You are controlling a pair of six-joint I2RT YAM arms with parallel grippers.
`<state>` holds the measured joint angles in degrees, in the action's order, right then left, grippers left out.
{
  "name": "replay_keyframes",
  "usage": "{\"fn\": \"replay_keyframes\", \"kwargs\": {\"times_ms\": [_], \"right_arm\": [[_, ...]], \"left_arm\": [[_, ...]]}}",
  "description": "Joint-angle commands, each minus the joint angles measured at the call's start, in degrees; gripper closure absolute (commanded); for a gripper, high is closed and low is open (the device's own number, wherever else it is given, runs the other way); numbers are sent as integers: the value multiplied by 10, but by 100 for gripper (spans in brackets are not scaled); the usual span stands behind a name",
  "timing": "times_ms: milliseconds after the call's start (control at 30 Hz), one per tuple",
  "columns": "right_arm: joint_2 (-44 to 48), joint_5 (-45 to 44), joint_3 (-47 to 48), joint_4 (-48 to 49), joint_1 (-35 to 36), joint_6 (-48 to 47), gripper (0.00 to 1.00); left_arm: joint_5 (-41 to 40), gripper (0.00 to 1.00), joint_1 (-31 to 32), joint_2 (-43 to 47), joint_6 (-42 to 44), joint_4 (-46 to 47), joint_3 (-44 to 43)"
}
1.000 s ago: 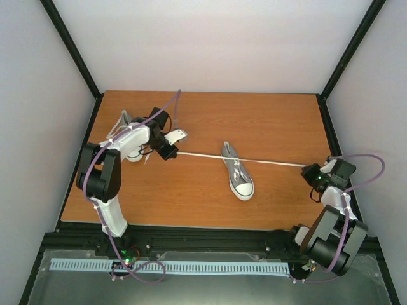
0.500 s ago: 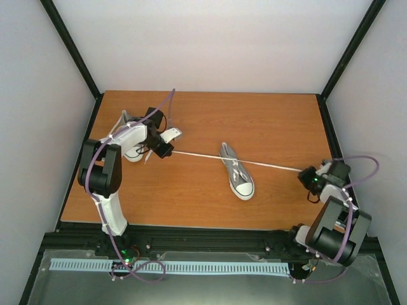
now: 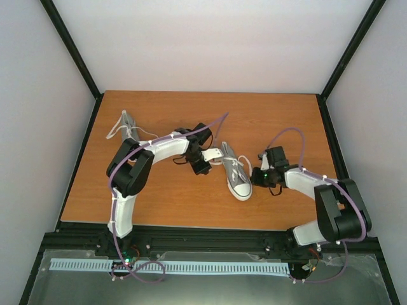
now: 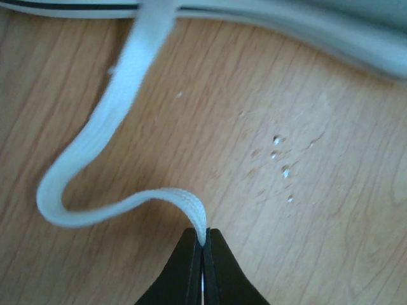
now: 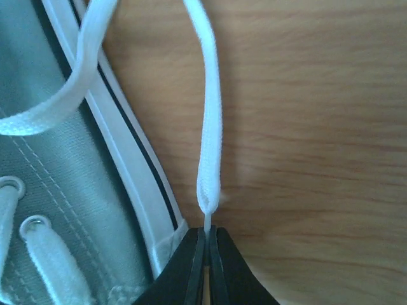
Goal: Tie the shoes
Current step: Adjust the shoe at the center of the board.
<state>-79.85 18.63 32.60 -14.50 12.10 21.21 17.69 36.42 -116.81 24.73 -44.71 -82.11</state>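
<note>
One grey shoe with a white toe cap lies mid-table, toe toward me. The other shoe rests at the far left, its laces loose. My left gripper sits just left of the middle shoe, shut on the end of a white lace that curls slack over the wood up to the shoe's sole. In the left wrist view its tips pinch the lace. My right gripper is close against the shoe's right side, shut on the tip of the other lace end.
The wooden table is ringed by a black frame with white walls behind and at the sides. A few small specks mark the wood near the left gripper. Purple cables loop over both arms.
Both grippers have swung inward to the middle shoe, each still holding its lace end. The lace, stretched taut across the table before, now hangs slack.
</note>
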Motion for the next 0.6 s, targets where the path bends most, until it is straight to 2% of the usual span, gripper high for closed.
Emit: {"fn": "replay_keyframes", "kwargs": {"times_ms": [0,167,567], "right_arm": [[-47,19,34,-8,67,8,97],[-74,5,65,-6,113,2,97],[-101,2,89,7,127,1,97]], "left_arm": [[21,99,12,-15,-19,-3,-43],[52,99,14,-10,-26,-12,-35],[116,99,22,13,-21,-19,14]]}}
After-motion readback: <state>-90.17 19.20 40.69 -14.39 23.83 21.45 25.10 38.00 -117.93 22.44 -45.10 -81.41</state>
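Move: The shoe's middle is roughly 8 cm to the left of my right hand and 2 cm ahead, with its side almost at my fingertips. Its toe cap is about 5 cm left and 6 cm back of that hand, its heel some 13 cm left and 13 cm ahead. From my left hand the shoe's middle is about 13 cm to the right, level with it; the toe cap lies 16 cm right and 8 cm back, the heel 8 cm right and 12 cm ahead. With my right fingers shut on their lace end, I push the front part of the shoe leftward along the table, about 7 cm, turning the hand some 10 degrees counter-clockwise. My left hand, also keeping its lace pinched, edges 2 cm right towards the shoe, then draws back about 3 cm, ending beside the shoe's left edge. ##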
